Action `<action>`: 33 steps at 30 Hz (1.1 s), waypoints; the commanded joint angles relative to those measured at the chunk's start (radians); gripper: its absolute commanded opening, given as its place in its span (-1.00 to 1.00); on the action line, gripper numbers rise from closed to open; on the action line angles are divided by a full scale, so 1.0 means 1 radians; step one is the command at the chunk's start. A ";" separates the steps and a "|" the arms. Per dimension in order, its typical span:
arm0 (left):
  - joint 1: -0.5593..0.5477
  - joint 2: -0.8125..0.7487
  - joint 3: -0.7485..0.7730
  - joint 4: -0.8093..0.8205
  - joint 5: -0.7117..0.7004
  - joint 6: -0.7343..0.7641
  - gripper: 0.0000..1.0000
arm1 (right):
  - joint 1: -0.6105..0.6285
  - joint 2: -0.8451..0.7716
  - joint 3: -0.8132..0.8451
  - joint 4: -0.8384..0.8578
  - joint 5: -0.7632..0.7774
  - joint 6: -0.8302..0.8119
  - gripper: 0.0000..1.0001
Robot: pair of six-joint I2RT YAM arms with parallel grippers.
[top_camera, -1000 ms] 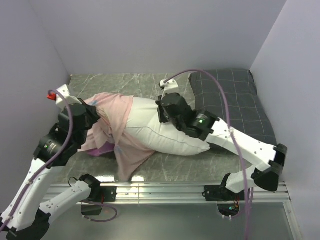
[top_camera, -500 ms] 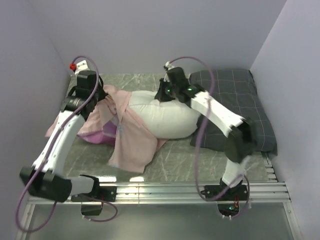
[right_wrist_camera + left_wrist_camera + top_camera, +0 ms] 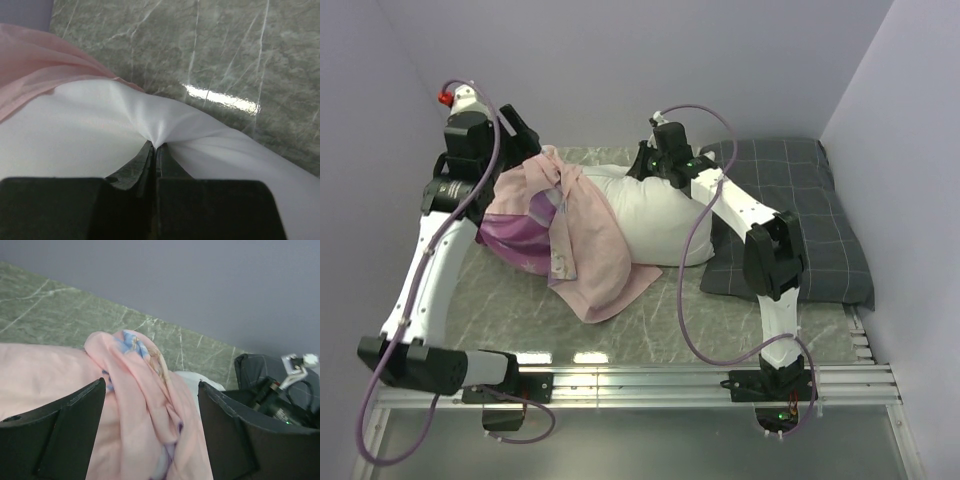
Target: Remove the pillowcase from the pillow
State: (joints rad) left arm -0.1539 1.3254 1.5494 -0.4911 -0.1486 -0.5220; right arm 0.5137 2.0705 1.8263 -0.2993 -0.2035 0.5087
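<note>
The pale pink pillowcase (image 3: 585,240) is bunched over the left end of the white pillow (image 3: 660,215), with a purple printed patch at its left and a flap trailing toward the front. My left gripper (image 3: 528,143) hovers at the back left, just above the fabric's top fold. In the left wrist view my left gripper (image 3: 151,386) is open, and a ridge of the pillowcase (image 3: 145,405) rises loose between the wide jaws. My right gripper (image 3: 642,168) is at the pillow's back edge. Its wrist view shows my right gripper (image 3: 156,145) shut on a pinch of the pillow (image 3: 75,135).
A dark grey checked pillow (image 3: 800,220) lies at the right, partly under the white one's right end. The table (image 3: 520,310) is green marble, with grey walls close at the left, back and right. A metal rail (image 3: 650,380) runs along the near edge.
Both arms swung toward the back wall. The left one shifted the pillowcase only a little, then opened its jaws and let go. The right gripper kept its pinch.
</note>
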 commanded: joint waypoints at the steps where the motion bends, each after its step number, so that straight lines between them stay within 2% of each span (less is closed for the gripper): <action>1: -0.035 -0.100 0.008 -0.072 -0.061 0.036 0.59 | 0.011 0.057 -0.022 -0.099 0.033 -0.018 -1.00; 3: -0.062 -0.153 -0.024 -0.116 -0.126 0.045 0.59 | 0.011 0.047 -0.033 -0.092 0.038 -0.021 -1.00; 6: -0.105 -0.215 -0.156 -0.127 -0.161 0.036 0.59 | 0.011 0.019 -0.054 -0.072 0.044 -0.018 -1.00; 9: -0.130 -0.284 -0.331 -0.087 -0.112 0.016 0.59 | 0.012 0.010 -0.047 -0.073 0.050 -0.021 -1.00; 12: -0.136 -0.331 -0.431 -0.020 -0.066 0.007 0.62 | 0.014 0.007 -0.041 -0.083 0.052 -0.022 -1.00; 16: -0.134 -0.299 -0.453 0.058 -0.075 0.008 0.60 | 0.019 -0.012 -0.061 -0.072 0.056 -0.025 -1.00; 17: -0.136 -0.284 -0.450 0.059 -0.095 0.007 0.54 | 0.022 -0.016 -0.068 -0.072 0.059 -0.025 -1.00; 18: -0.136 -0.241 -0.421 0.048 -0.130 0.005 0.18 | 0.019 -0.027 -0.082 -0.067 0.059 -0.024 -1.00; 19: -0.133 -0.215 -0.398 -0.004 -0.240 0.002 -0.17 | 0.017 -0.030 -0.085 -0.072 0.062 -0.027 -1.00; 20: -0.125 -0.194 -0.368 -0.030 -0.288 0.001 -0.51 | 0.017 -0.033 -0.085 -0.075 0.064 -0.029 -1.00; 21: -0.077 -0.165 -0.318 -0.050 -0.328 0.005 -0.98 | 0.013 -0.042 -0.093 -0.077 0.062 -0.030 -1.00; 23: 0.020 -0.167 -0.279 -0.063 -0.350 0.023 -0.99 | -0.007 -0.056 -0.105 -0.077 0.046 -0.030 -1.00; 24: 0.142 -0.186 -0.249 -0.057 -0.335 0.030 -0.99 | -0.017 -0.073 -0.119 -0.077 0.042 -0.029 -1.00; 27: 0.352 -0.196 -0.157 -0.076 -0.304 0.019 -0.99 | -0.053 -0.098 -0.140 -0.080 0.035 -0.026 -1.00; 30: 0.434 -0.181 -0.088 -0.109 -0.283 -0.001 -0.99 | -0.096 -0.107 -0.148 -0.090 0.030 -0.027 -1.00; 33: 0.441 -0.172 -0.103 -0.075 -0.169 0.020 -0.99 | -0.116 -0.089 -0.133 -0.113 0.023 -0.036 -1.00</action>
State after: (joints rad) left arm 0.2386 1.1748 1.3937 -0.6418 -0.2813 -0.5194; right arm 0.4831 1.9732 1.7245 -0.2752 -0.2775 0.5232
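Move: The left hand is open, and the bunched fold of the pillowcase it goes for lies about 7 cm back, 1 cm to its right and 13 cm below. The white pillow's middle is roughly 27 cm right of that hand, 4 cm back and 25 cm down; the pillowcase's hem flap, some 18 cm right, 21 cm back and 32 cm down. From the right hand, already pinching the pillow's far edge, the fold lies about 22 cm left, 12 cm back and 4 cm higher. Back and down in one open-fingered swoop, about 9 cm back and 12 cm down, the left hand drops onto the pillowcase's bunched fold, pinches it shut, then drags it left some 18 cm and up about 7, turning 30 degrees counter-clockwise. The right hand keeps its pinch on the white pillow's edge and nearly holds its place, easing a couple of centimetres back, right and up. ##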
